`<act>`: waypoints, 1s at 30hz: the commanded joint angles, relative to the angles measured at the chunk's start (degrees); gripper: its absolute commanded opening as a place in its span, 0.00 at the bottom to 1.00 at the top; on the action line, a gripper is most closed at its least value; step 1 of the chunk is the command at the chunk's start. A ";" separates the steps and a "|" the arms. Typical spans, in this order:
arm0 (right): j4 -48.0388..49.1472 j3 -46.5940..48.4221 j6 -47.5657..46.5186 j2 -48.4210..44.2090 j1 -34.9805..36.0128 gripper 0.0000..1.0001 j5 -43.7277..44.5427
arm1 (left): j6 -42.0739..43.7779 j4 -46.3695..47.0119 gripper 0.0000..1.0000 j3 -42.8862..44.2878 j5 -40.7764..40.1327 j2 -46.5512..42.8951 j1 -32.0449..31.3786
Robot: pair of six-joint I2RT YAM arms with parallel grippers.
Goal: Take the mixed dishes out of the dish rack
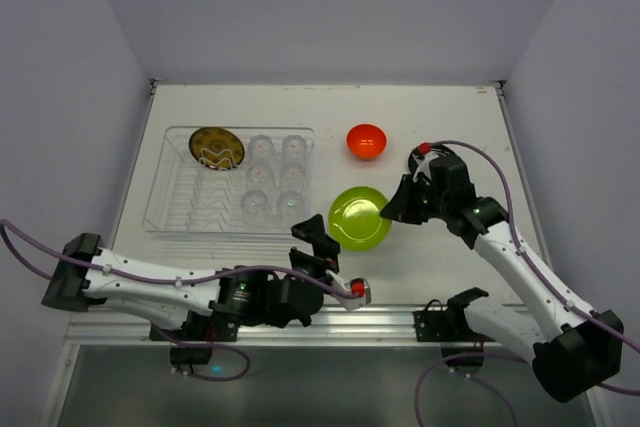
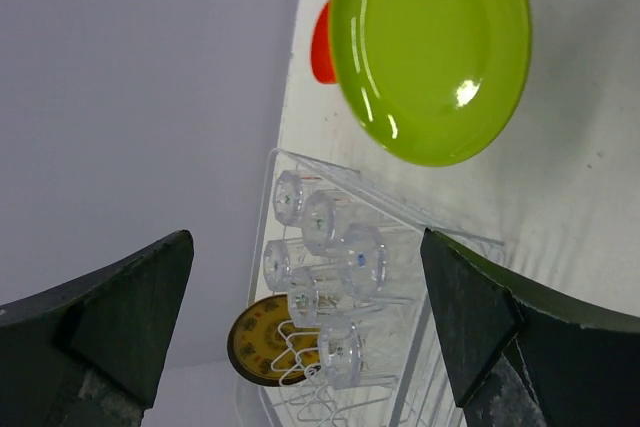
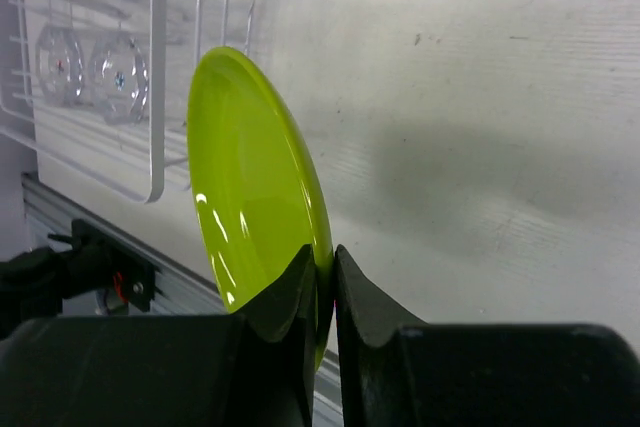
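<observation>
The clear dish rack (image 1: 180, 209) stands on the left of the table. In it are a yellow patterned plate with a dark rim (image 1: 217, 146) and several clear glasses (image 1: 275, 177). An orange bowl (image 1: 366, 141) sits on the table to the right of the rack. My right gripper (image 1: 392, 209) is shut on the right rim of a lime-green plate (image 1: 358, 217); in the right wrist view its jaws (image 3: 326, 267) pinch the plate's edge (image 3: 250, 177), which is tilted on edge. My left gripper (image 1: 318, 247) is open and holds nothing, just left of that plate.
The left wrist view looks past its open fingers (image 2: 140, 307) at the green plate (image 2: 430, 47), the bowl (image 2: 320, 47), the glasses (image 2: 330, 247) and the yellow plate (image 2: 255, 347). White walls stand on three sides. A metal rail (image 1: 380, 322) runs along the near edge.
</observation>
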 commanded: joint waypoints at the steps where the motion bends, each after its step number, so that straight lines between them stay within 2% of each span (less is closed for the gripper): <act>1: 6.59 -0.06 2.46 -1.21 -5.34 0.00 -3.64 | 2.61 7.73 1.00 2.26 -2.06 -6.69 1.57; 5: 12.99 -3.73 8.86 -4.45 -15.52 0.00 -3.37 | 4.37 18.54 1.00 4.53 -7.60 -9.78 5.25; 6: 14.49 -4.79 12.53 -5.07 -20.77 0.00 -3.12 | 2.29 20.65 1.00 5.76 -8.13 -10.22 7.18; 8: 20.19 -8.55 16.59 -5.95 -25.80 0.00 -1.63 | -3.59 18.58 1.00 9.71 -6.91 -10.75 15.43; 9: 22.39 -9.71 20.79 -5.69 -31.05 0.00 -0.66 | -11.02 15.60 1.00 13.73 -5.95 -10.84 19.03; 10: 24.15 -10.68 22.49 -4.99 -33.37 0.00 -0.30 | -14.49 14.70 1.00 15.25 -4.29 -11.01 26.72; 11: 28.26 -12.17 23.98 -2.81 -35.74 0.00 0.05 | -22.01 13.65 1.00 16.48 -3.57 -11.10 30.80; 12: 29.60 -12.53 26.87 -1.40 -39.59 0.00 2.05 | -26.43 8.68 1.00 18.84 -0.43 -10.93 35.19; 13: 33.27 -12.97 28.03 0.18 -41.11 0.00 3.12 | -30.39 6.11 1.00 20.09 1.77 -10.58 44.02; 14: 35.48 -14.11 29.08 3.07 -42.43 0.00 4.26 | -37.91 3.30 1.00 21.32 4.75 -10.14 48.29; 15: 37.51 -14.55 30.57 4.67 -44.18 0.00 5.40 | -41.73 -1.60 1.00 22.37 11.14 -9.26 52.68; 16: 40.57 -14.73 30.94 6.34 -44.63 0.00 7.67 | -43.68 -3.13 1.00 23.52 14.33 -8.65 60.30; 18: 43.14 -14.04 29.81 11.76 -45.17 0.00 8.83 | -47.90 -5.60 1.00 23.70 24.67 -8.03 66.84; 19: 44.37 -13.33 29.62 13.98 -45.17 0.00 8.84 | -48.62 -5.69 1.00 23.44 27.17 -7.94 71.31; 24: 46.49 -7.27 27.00 26.63 -45.08 0.01 5.33 | -50.47 -6.74 1.00 24.40 29.48 -6.89 74.61; 27: 44.31 -3.32 24.97 29.81 -44.90 0.02 4.62 | -50.73 -6.93 1.00 24.67 30.01 -6.80 74.70; 30: 40.96 -1.99 23.56 30.87 -44.47 0.02 7.52 | -51.17 -6.93 1.00 24.49 30.88 -6.97 74.87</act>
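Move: The black plate the green plate is taken to lies some 23 cm ahead of the right hand, 17 cm to its right and 15 cm below; the red bowl stands about 30 cm ahead, 4 cm left. The brown plate in the rack is roughly 36 cm ahead of the left hand, 29 cm left, 12 cm lower, a clear cup 14 cm to the right of it; the green plate is 11 cm ahead and 10 cm right of the left hand. The green plate, still pinched at its rim by the right hand, swings right and forward, some 30 cm over the table, turning about 65 degrees clockwise, then is lowered about 10 cm over the black plate. The wide-open left hand climbs away, sweeping left and forward while rolling and turning counter-clockwise, then sinks a little facing the brown plate. ##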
